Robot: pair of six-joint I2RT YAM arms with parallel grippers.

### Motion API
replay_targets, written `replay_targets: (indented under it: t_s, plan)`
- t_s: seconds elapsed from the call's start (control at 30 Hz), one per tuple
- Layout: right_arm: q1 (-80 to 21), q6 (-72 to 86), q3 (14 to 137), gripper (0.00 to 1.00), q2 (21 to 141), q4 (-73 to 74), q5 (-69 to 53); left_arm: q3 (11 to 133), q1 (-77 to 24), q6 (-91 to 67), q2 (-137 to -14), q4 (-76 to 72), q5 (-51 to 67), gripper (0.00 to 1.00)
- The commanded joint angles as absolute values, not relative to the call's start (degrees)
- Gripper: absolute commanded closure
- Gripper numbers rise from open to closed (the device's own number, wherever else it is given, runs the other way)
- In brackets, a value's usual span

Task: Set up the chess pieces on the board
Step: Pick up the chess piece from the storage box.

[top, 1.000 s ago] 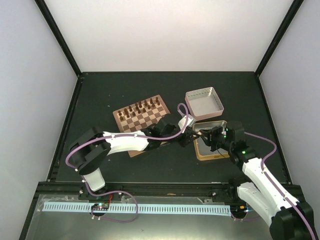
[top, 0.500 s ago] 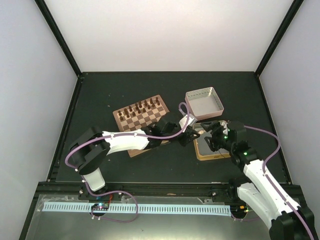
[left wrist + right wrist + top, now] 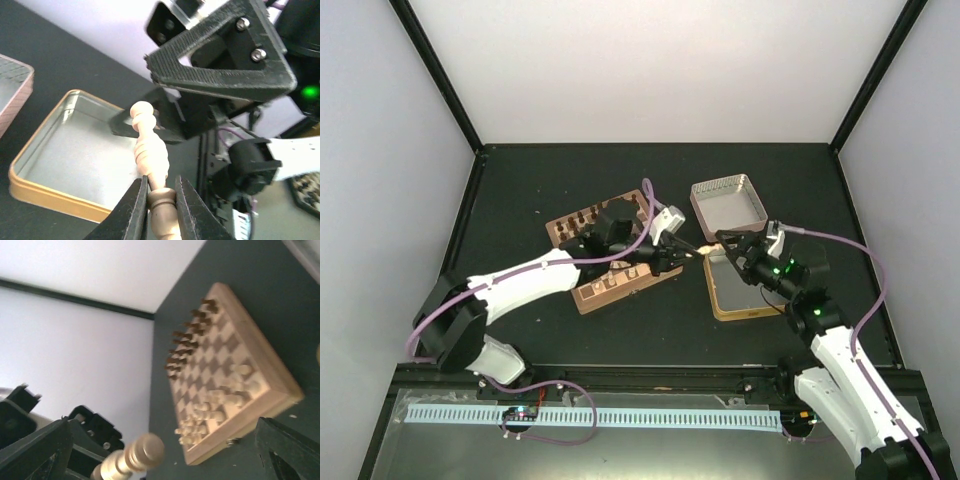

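Observation:
A pale cream chess piece (image 3: 149, 159) is clamped at its base between my left gripper's (image 3: 161, 199) shut fingers, its head pointing away. In the top view this piece (image 3: 705, 247) hangs between the board (image 3: 588, 295) and the gold tin (image 3: 748, 312). My right gripper (image 3: 733, 245) faces it with jaws wide open, touching nothing. From the right wrist view the piece (image 3: 134, 455) floats blurred between the spread right fingers (image 3: 287, 450). On the board (image 3: 272, 390), dark pieces (image 3: 189, 335) fill the far rows and pale pieces (image 3: 215, 407) the near ones.
A pinkish-silver tin lid (image 3: 728, 207) lies behind the gold tin, which looks empty inside (image 3: 75, 150). The left arm (image 3: 535, 280) crosses over the board's middle. Black frame posts and white walls enclose the dark table (image 3: 520, 190).
My right gripper has opened and let go of the pale piece, which stays in the left gripper. The left arm has swung up and left, over the board; the right has risen.

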State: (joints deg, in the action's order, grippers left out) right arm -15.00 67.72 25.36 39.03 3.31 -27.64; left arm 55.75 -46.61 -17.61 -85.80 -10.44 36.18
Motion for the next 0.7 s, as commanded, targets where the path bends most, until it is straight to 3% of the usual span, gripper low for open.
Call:
replay_targets:
  t_s: [0.0,0.17,0.33,0.47,0.67]
  plan:
    - [-14.68,62.5,30.24,0.0,40.47,-9.18,-39.28,55.29,-44.3,-16.28,-80.18,-8.37,47.96,0.98]
    - [-14.68,62.8,31.55,0.02,43.07,-16.9,-48.8,55.58,-41.22,-16.22,-74.42,-7.95,53.92,0.98]
    - [-14.76,65.92,32.52,0.12,44.15,-26.21,-57.39,55.87,-37.53,-16.34,-69.52,-7.44,59.62,0.99]
    - [-15.16,66.85,34.61,0.22,45.1,-28.76,-61.6,56.07,-36.45,-15.91,-68.0,-6.57,61.34,0.98]
    - [-17.83,65.56,37.65,0.28,47.68,-27.16,-62.8,56.5,-35.69,-16.57,-68.06,-6.81,63.52,0.98]
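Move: The chess piece, already gripped by the left fingers, points right: its middle is some 3 cm to the right of the left hand point and 1 cm below it. From the open right hand it lies about 4 cm left and 1 cm ahead, nearly level. The storage box is about 20 cm below the right hand, 6 cm to its right and 3 cm ahead; the chessboard, equally low, lies 23 cm left and 10 cm ahead. Upward go both hands together: the left, still pinching the piece, rises about 11 cm while drifting left and back, its fingers tipping up slightly. The right climbs about 14 cm, also left and back, swinging some 30 degrees counter-clockwise and tipping its fingers up as far, to face the piece's free end, its wide jaws narrowing by about a quarter. ##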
